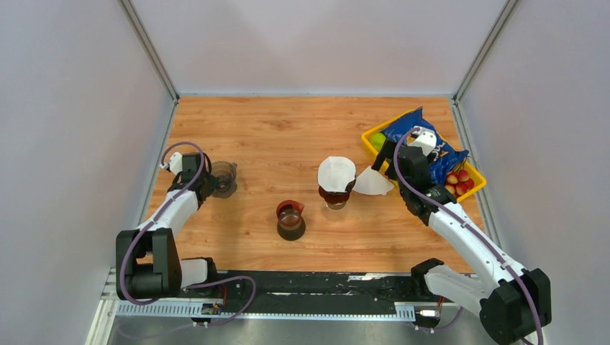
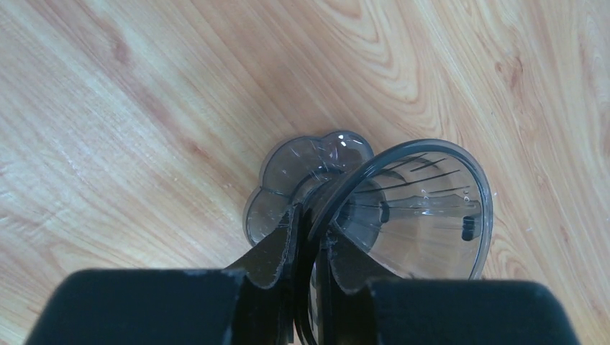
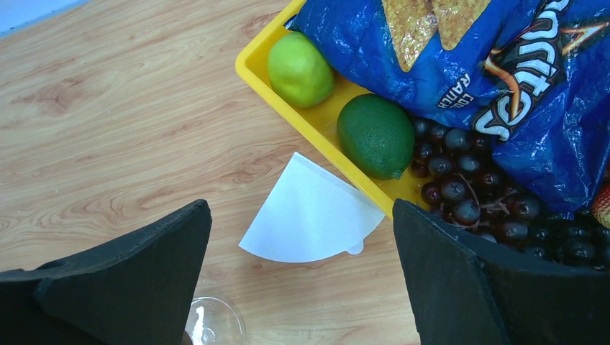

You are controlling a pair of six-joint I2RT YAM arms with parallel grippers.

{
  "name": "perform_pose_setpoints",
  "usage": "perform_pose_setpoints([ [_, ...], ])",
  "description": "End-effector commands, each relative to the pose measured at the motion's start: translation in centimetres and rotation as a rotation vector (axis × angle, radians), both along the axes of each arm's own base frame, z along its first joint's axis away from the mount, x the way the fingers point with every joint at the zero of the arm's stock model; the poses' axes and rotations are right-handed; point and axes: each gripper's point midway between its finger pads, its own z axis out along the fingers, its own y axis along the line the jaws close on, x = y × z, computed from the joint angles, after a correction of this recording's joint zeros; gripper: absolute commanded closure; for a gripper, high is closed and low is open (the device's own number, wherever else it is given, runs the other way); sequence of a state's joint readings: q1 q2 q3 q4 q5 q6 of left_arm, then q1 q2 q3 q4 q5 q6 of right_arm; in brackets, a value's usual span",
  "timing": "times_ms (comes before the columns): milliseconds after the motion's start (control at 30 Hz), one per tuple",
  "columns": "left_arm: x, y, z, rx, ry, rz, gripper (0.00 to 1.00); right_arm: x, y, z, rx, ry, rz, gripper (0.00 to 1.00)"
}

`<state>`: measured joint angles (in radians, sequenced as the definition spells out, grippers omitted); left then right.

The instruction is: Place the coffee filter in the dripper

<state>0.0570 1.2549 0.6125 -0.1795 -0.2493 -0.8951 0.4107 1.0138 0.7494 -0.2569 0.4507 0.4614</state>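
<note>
A clear smoky dripper [image 2: 424, 208] stands upright on the wood at the left [image 1: 224, 177]. My left gripper [image 2: 311, 215] is shut on its thin dark rim, which runs between the two fingers; in the top view this gripper [image 1: 210, 181] sits just left of the dripper. A flat folded white coffee filter [image 3: 309, 215] lies on the table beside the yellow tray [image 1: 374, 182]. My right gripper [image 3: 301, 208] hangs open above it, one finger on each side and neither touching, and stands over the tray's near corner [image 1: 388, 162].
A second white filter [image 1: 337, 172] sits opened in a reddish dripper on a glass [image 3: 212, 323] at mid-table. A red-brown cup [image 1: 290, 215] stands in front. The yellow tray [image 3: 316, 122] holds limes, dark grapes and a blue chip bag [image 3: 467, 72].
</note>
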Motion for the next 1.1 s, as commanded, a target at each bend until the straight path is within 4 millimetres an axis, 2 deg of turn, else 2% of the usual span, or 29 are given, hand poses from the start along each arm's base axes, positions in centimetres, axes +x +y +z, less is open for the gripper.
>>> perform_pose_setpoints([
  [0, 0.8, -0.3, 1.9, -0.006, -0.037, -0.039, 1.00, 0.5, 0.2, 1.1, 0.014, -0.048, 0.008, 0.00],
  [133, 1.0, -1.2, 3.9, -0.015, -0.084, -0.111, 1.00, 0.4, 0.1, 1.3, 0.016, -0.055, 0.006, 0.00],
  [300, 0.9, -3.4, 6.2, -0.065, -0.156, -0.234, 1.00, 0.1, -0.3, 1.7, 0.014, -0.072, -0.013, 0.00],
  [533, 0.2, -9.0, 10.2, -0.203, -0.254, -0.532, 1.00, -0.3, -0.8, 2.3, 0.019, -0.097, -0.026, 0.00],
  [700, -1.2, -13.1, 12.0, -0.222, -0.242, -0.728, 1.00, -0.4, -0.8, 2.4, 0.021, -0.102, -0.027, 0.00],
  [867, -2.9, -16.9, 15.4, -0.280, -0.290, -0.935, 0.99, -0.4, -0.9, 2.4, 0.013, -0.101, -0.026, 0.00],
  [900, -3.5, -17.5, 15.6, -0.278, -0.282, -0.976, 0.99, -0.4, -0.9, 2.5, 0.010, -0.102, -0.027, 0.00],
  [1067, -5.7, -19.6, 17.5, -0.277, -0.268, -1.116, 0.97, -0.3, -1.2, 2.5, 0.002, -0.103, -0.041, 0.00],
])
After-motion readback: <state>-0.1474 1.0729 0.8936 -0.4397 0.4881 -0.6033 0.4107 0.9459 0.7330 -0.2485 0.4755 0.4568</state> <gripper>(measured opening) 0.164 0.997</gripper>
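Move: The clear dripper is already pinched by its rim in the left gripper. The carafe it heads for stands some 28 cm to that hand's right and 14 cm nearer the base, its middle about 2 cm lower. The brown dripper with the filter in it is about 45 cm to the hand's right, 6 cm back and 5 cm above; the spare filter lies 15 cm right of that dripper and 10 cm farther out, on the table. From the right hand the carafe is roughly 31 cm left, 15 cm back and 14 cm down. Keep the left fingers shut on the clear dripper's rim and raise it from the table, then swing it in a quickening sweep to the right towards the carafe, about 18 cm over and 14 cm up in all, easing slightly back late on. Turn the wrist clockwise some 55 degrees on the way, letting the fingers tip up a little. ##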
